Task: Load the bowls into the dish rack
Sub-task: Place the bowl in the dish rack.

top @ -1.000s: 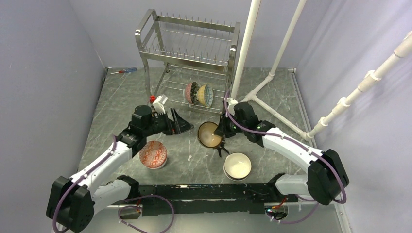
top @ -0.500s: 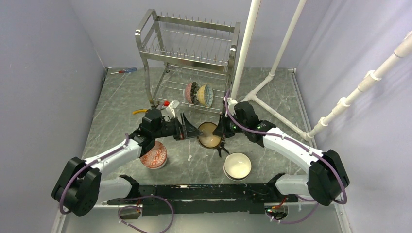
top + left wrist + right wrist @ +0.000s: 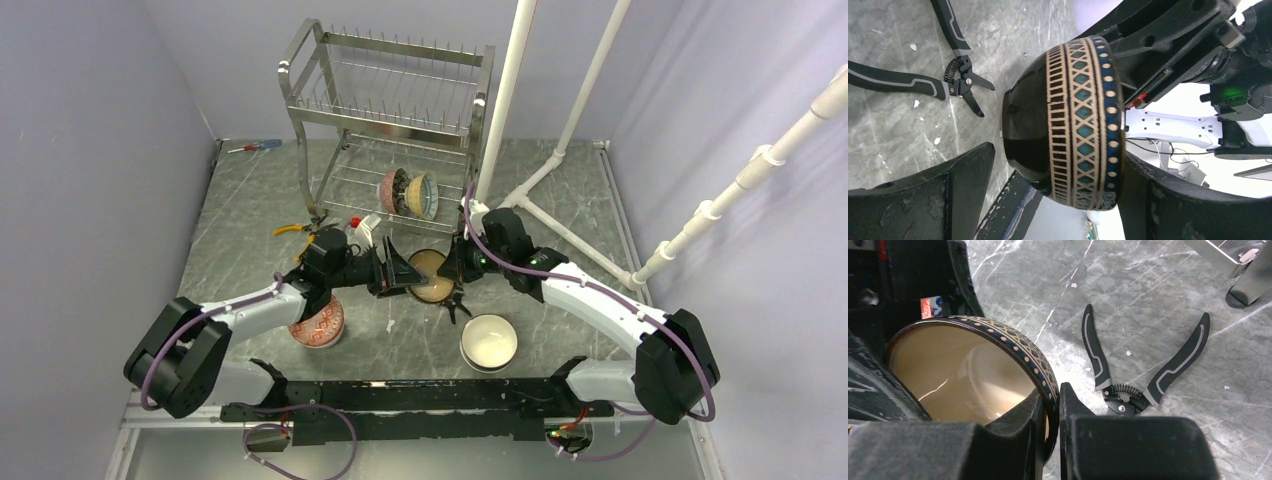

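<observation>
A dark bowl [image 3: 432, 275] with a tan lattice band and a tan inside hangs tilted above the table. My right gripper [image 3: 1058, 395] is shut on its rim [image 3: 1045, 375], one finger inside and one outside. My left gripper [image 3: 1058, 165] is open and straddles the same bowl [image 3: 1073, 125]: one finger [image 3: 963, 175] stands off its dark base, the other sits close by the rim. A red-patterned bowl [image 3: 318, 320] lies under my left arm. A white bowl [image 3: 489, 340] sits near the front. Two bowls [image 3: 410, 193] stand on edge in the lower tier of the dish rack [image 3: 390, 100].
Black pliers [image 3: 1128, 390] lie open on the marble table just beneath the held bowl. A yellow-handled tool [image 3: 290, 230] lies by the rack's left leg, and a screwdriver [image 3: 255, 146] at the back left. White pipes [image 3: 510, 100] stand to the right of the rack.
My left arm has swung right from beside the red-patterned bowl until its open jaws surround the held bowl. The right arm and the bowl have stayed put.
</observation>
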### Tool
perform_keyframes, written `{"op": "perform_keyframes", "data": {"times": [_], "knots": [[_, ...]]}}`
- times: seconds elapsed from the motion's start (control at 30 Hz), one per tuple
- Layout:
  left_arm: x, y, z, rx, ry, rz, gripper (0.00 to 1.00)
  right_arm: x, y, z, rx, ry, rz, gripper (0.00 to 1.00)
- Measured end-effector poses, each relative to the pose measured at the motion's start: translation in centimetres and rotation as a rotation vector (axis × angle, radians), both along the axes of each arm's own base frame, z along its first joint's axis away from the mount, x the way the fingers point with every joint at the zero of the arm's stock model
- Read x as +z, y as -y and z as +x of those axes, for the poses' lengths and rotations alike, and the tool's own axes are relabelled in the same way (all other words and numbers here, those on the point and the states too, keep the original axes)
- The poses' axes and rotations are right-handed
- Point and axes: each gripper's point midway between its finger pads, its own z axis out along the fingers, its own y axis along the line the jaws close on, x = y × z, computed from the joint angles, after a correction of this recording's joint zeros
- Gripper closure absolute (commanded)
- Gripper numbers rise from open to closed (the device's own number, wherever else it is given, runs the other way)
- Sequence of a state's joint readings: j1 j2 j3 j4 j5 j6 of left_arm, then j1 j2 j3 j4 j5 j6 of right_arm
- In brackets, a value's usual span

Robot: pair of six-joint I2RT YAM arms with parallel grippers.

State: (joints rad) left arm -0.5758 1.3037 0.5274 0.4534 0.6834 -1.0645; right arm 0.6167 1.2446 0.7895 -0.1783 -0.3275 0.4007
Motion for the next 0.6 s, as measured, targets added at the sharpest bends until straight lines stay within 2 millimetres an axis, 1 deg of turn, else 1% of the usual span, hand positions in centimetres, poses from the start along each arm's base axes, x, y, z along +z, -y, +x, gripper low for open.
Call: {"op": "perform_keyframes", "data": {"times": [0.13, 0.33, 0.43, 0.6], "knots": [[-0.5, 0.8, -0.3, -0.010, -0.037, -0.021, 0.14, 0.1, 0.0, 0.0, -0.001, 0.001, 0.002, 1.00], [0.3, 1.7, -0.6, -0.026, -0.034, -0.067, 0.20, 0.1, 0.0, 0.0, -0.002, 0.000, 0.004, 1.00], [0.3, 1.7, -0.6, -0.019, -0.035, -0.074, 0.28, 0.2, -0.1, 0.1, -0.001, 0.003, 0.009, 1.00], [-0.1, 1.8, -0.4, -0.013, -0.037, -0.082, 0.46, 0.1, 0.0, 0.1, -0.009, -0.002, 0.002, 1.00]]}}
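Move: The brown bowl hangs from the right gripper, its middle about 4 cm right and 1 cm ahead of the left hand, nearly at its height; from the right hand it lies some 4 cm left, 2 cm back and 3 cm below. From the left hand, the black pliers lie about 7 cm right, 4 cm back and 15 cm down, the white bowl roughly 15 cm right, 14 cm back and 12 cm down. Bring the left gripper about 2 cm to the right, in towards the brown bowl with the fingers either side of it, tips rising some 5 degrees, then stop there and start closing, by roughly a quarter of the full opening. Hold the right gripper still, keeping its pinch on the bowl's rim. ##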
